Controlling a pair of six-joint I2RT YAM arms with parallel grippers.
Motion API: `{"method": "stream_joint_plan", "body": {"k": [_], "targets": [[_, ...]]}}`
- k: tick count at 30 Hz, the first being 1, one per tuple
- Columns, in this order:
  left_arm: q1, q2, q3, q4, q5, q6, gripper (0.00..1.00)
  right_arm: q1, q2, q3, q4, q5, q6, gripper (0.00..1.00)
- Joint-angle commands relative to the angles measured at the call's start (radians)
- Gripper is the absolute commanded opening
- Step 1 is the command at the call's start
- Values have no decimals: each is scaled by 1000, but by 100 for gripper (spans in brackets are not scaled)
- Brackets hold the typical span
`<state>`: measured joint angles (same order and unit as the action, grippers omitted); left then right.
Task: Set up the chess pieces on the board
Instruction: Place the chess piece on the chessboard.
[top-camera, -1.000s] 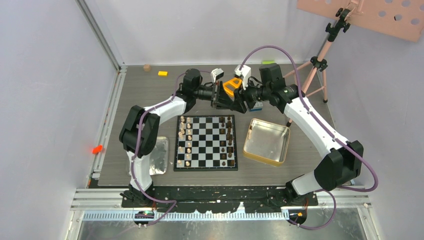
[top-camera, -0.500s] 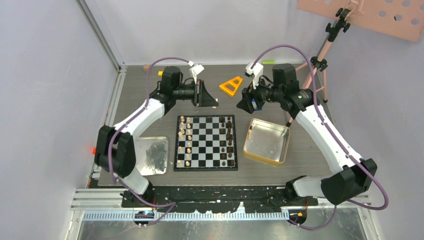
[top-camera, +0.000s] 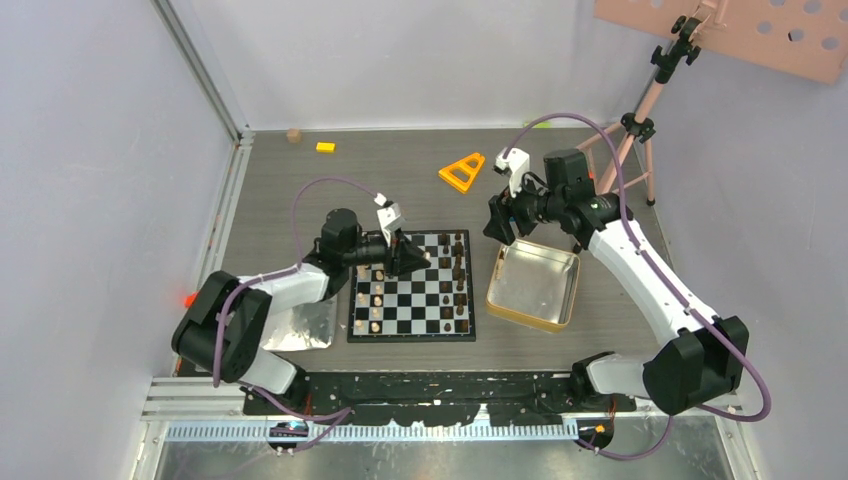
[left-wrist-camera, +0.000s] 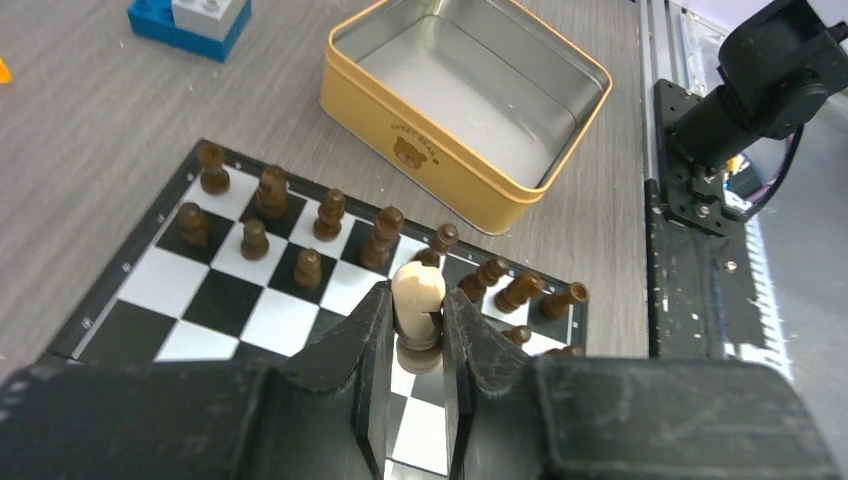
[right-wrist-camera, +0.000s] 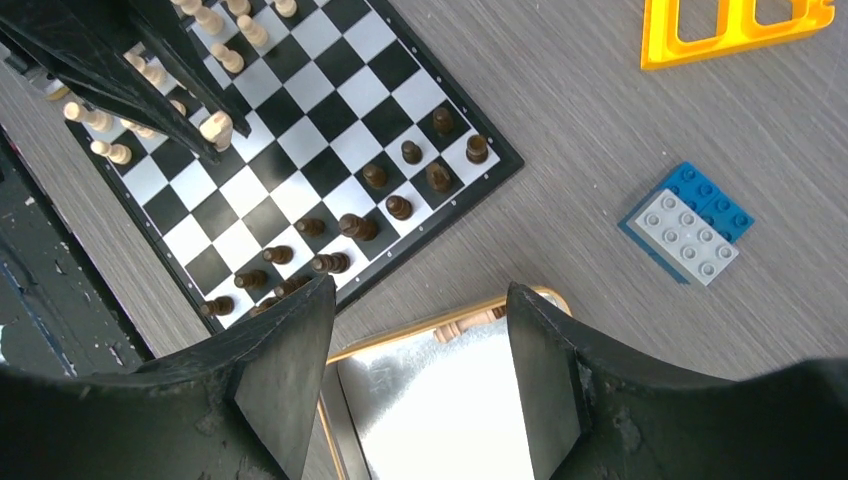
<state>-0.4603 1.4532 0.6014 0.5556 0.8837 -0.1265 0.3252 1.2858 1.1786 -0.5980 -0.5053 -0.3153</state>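
Note:
The board (top-camera: 405, 300) lies at the table's middle, with light chess pieces (top-camera: 376, 292) along its left side and dark chess pieces (top-camera: 459, 284) along its right. My left gripper (top-camera: 412, 259) hovers over the board's far half, shut on a light tan chess piece (left-wrist-camera: 418, 298) that sits upright between its fingers (left-wrist-camera: 368, 330). Dark pieces (left-wrist-camera: 300, 225) stand beyond it. My right gripper (top-camera: 498, 222) hangs open above the far left corner of the gold-rimmed tin (top-camera: 527, 318). Nothing is between its fingertips (right-wrist-camera: 318, 300). One tan piece (right-wrist-camera: 470, 322) lies inside the tin by its wall.
A silver tray (top-camera: 312, 328) sits left of the board under my left arm. An orange triangle (top-camera: 462, 171) lies at the far middle, a blue and grey brick (right-wrist-camera: 688, 222) beyond the tin, a yellow brick (top-camera: 326, 147) far left. A tripod (top-camera: 630, 140) stands at the back right.
My left arm swung from the far middle of the table down over the board, still shut. My right gripper drew back toward the tin and its jaws spread wider.

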Motion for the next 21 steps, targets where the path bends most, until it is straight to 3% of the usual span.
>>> {"method": "stream_joint_plan", "body": {"k": [1,11,21], "targets": [[-28,61,-27,284,10,68,5,-6,4,-26,36,30,-23,69],[-52,235,-128,614,-8,44,7,-9,5,-39,38,48,-32,69],[-52,256,-168,593,-45,83,12,-9,5,-54,44,41,-33,69]]}}
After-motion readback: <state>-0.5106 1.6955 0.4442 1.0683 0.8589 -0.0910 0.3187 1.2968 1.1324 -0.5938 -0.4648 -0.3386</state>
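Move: The left gripper, holding a light chess piece, hangs over the empty middle of the chessboard; the bare squares it sinks to lie about 12 cm below, some 1 cm back and 1 cm right. The nearest dark pawn stands about 4 cm right and 1 cm back, the light pawn row roughly 10 cm left and level. The tin box lies 22 cm right, level. From the right hand, those squares are about 14 cm left, 3 cm back and 20 cm down. Lower the left gripper about 5 cm towards the bare squares in mid-board, edging some 1 cm right and 1 cm back, then hold it there. Keep the fingers pinched on the light piece and pointing right, with only a slight roll of the wrist. Let the open right gripper sink about 2 cm near the tin box and stop, drifting slightly right. ##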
